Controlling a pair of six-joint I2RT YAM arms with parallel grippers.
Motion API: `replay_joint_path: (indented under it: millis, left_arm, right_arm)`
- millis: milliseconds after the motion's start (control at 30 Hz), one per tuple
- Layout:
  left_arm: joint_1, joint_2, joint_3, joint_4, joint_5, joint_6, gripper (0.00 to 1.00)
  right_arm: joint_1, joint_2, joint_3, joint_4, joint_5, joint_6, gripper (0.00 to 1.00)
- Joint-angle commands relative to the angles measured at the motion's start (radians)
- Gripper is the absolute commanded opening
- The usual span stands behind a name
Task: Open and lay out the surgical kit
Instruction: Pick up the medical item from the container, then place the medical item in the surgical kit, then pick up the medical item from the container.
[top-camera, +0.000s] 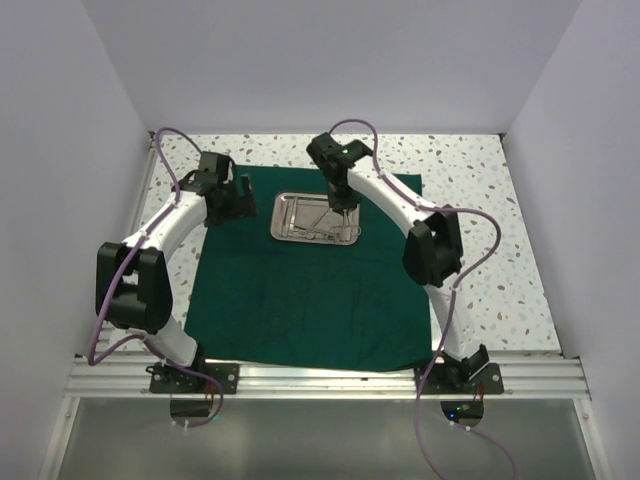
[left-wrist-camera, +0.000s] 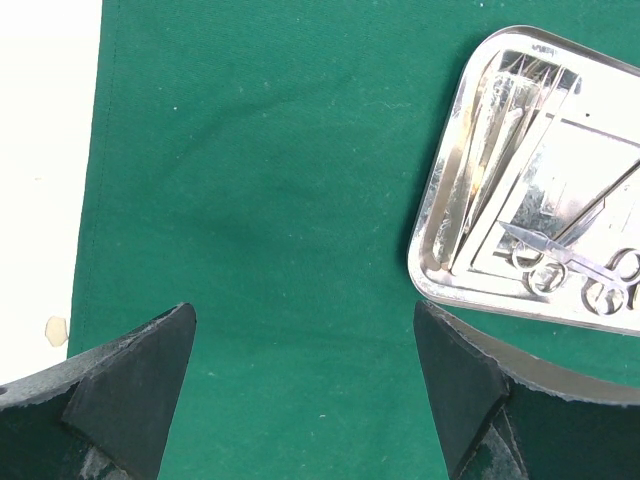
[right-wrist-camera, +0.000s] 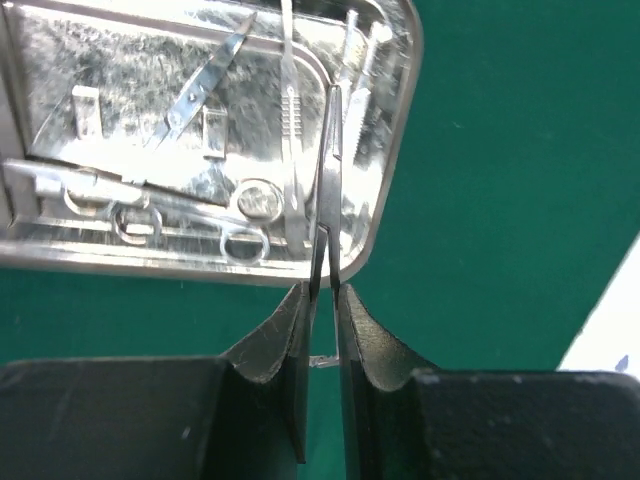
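Observation:
The dark green cloth lies spread flat on the table, with the shiny steel tray on its far half. My right gripper is over the tray's near right corner, shut on a slim steel clamp that runs up between its fingers and out over the tray. Ring-handled scissors and other slim instruments lie inside the tray. My left gripper hovers open over bare cloth just left of the tray, nothing between its fingers. Scissors show in that view too.
A speckled white tabletop surrounds the cloth, with white walls on three sides. The cloth's left edge meets bare table beside my left gripper. Both arm bases sit on the metal rail at the near edge.

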Motion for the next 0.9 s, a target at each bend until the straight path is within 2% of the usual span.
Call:
replay_joint_path:
  millis: [0,67,167,200,300,400,533,567,600,633,667,733,867]
  left_arm:
    - [0.007,-0.031,0.037,0.030,-0.013,0.015,0.94]
    - [0.007,-0.034,0.037,0.030,-0.013,0.015,0.94]
    - [0.007,-0.035,0.035,0.030,-0.013,0.015,0.94]
    - [0.007,-0.035,0.035,0.030,-0.013,0.015,0.95]
    - [0.007,-0.037,0.037,0.036,-0.007,0.019,0.95]
    - [0.006,-0.031,0.049,0.042,0.000,0.017,0.95]
    - [0.004,-0.003,0.078,0.035,0.016,0.012,0.95]
    - [0.000,0.003,0.087,0.029,0.015,0.012,0.95]
    - [-0.002,0.008,0.104,0.023,0.015,0.014,0.94]
    - [-0.006,0.008,0.107,0.024,0.010,0.015,0.94]
    - [-0.011,0.005,0.112,0.024,0.010,0.014,0.94]
    - [-0.017,0.000,0.109,0.035,0.010,0.011,0.94]
    - [-0.028,-0.011,0.093,0.044,0.010,-0.003,0.94]
  right_arm:
    - [-0.001,-0.146,-0.115,0.021,0.028,0.025,0.00]
    - [0.001,-0.224,-0.203,0.034,0.028,0.049,0.00]
    - [-0.001,-0.363,-0.460,0.102,0.014,0.105,0.00]
    - [0.001,-0.396,-0.602,0.123,-0.010,0.135,0.00]
    - [0.004,-0.514,-0.840,0.191,-0.068,0.181,0.00]
    - [0.009,-0.569,-0.982,0.289,-0.125,0.214,0.00]
    - [0.010,-0.537,-0.982,0.309,-0.156,0.200,0.00]
    - [0.009,-0.530,-0.975,0.286,-0.158,0.203,0.09]
    - [0.010,-0.523,-0.964,0.277,-0.161,0.212,0.29]
    - [0.010,-0.526,-0.961,0.253,-0.155,0.215,0.73]
    - [0.012,-0.529,-0.956,0.239,-0.145,0.218,0.84]
    - [0.012,-0.554,-0.929,0.208,-0.118,0.217,0.91]
    - [0.012,-0.553,-0.802,0.147,-0.060,0.182,0.92]
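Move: The ring-handled medical item, already in the right fingers above the cloth and tray, is taken to a bare spot on the green cloth about 13 cm back and 8 cm to the right of that hand, 9 cm below it. The tray's middle lies some 4 cm ahead and 7 cm left; the scissors in it about 2 cm ahead and 8 cm left, both 8 cm below. From the left hand the spot is roughly 12 cm back, 34 cm right and 9 cm down. The medical item, still pinched near its ring handles, is raised slightly and swept away from the tray by the right hand, back about 17 cm and 9 cm to the right, dropping towards the cloth as the fingers tip some 15 degrees nearer vertical. The fingers then open wide, let go, and ease up and forward about 2 cm. The left hand, open and empty, rises and reaches forward 2 to 3 cm. ##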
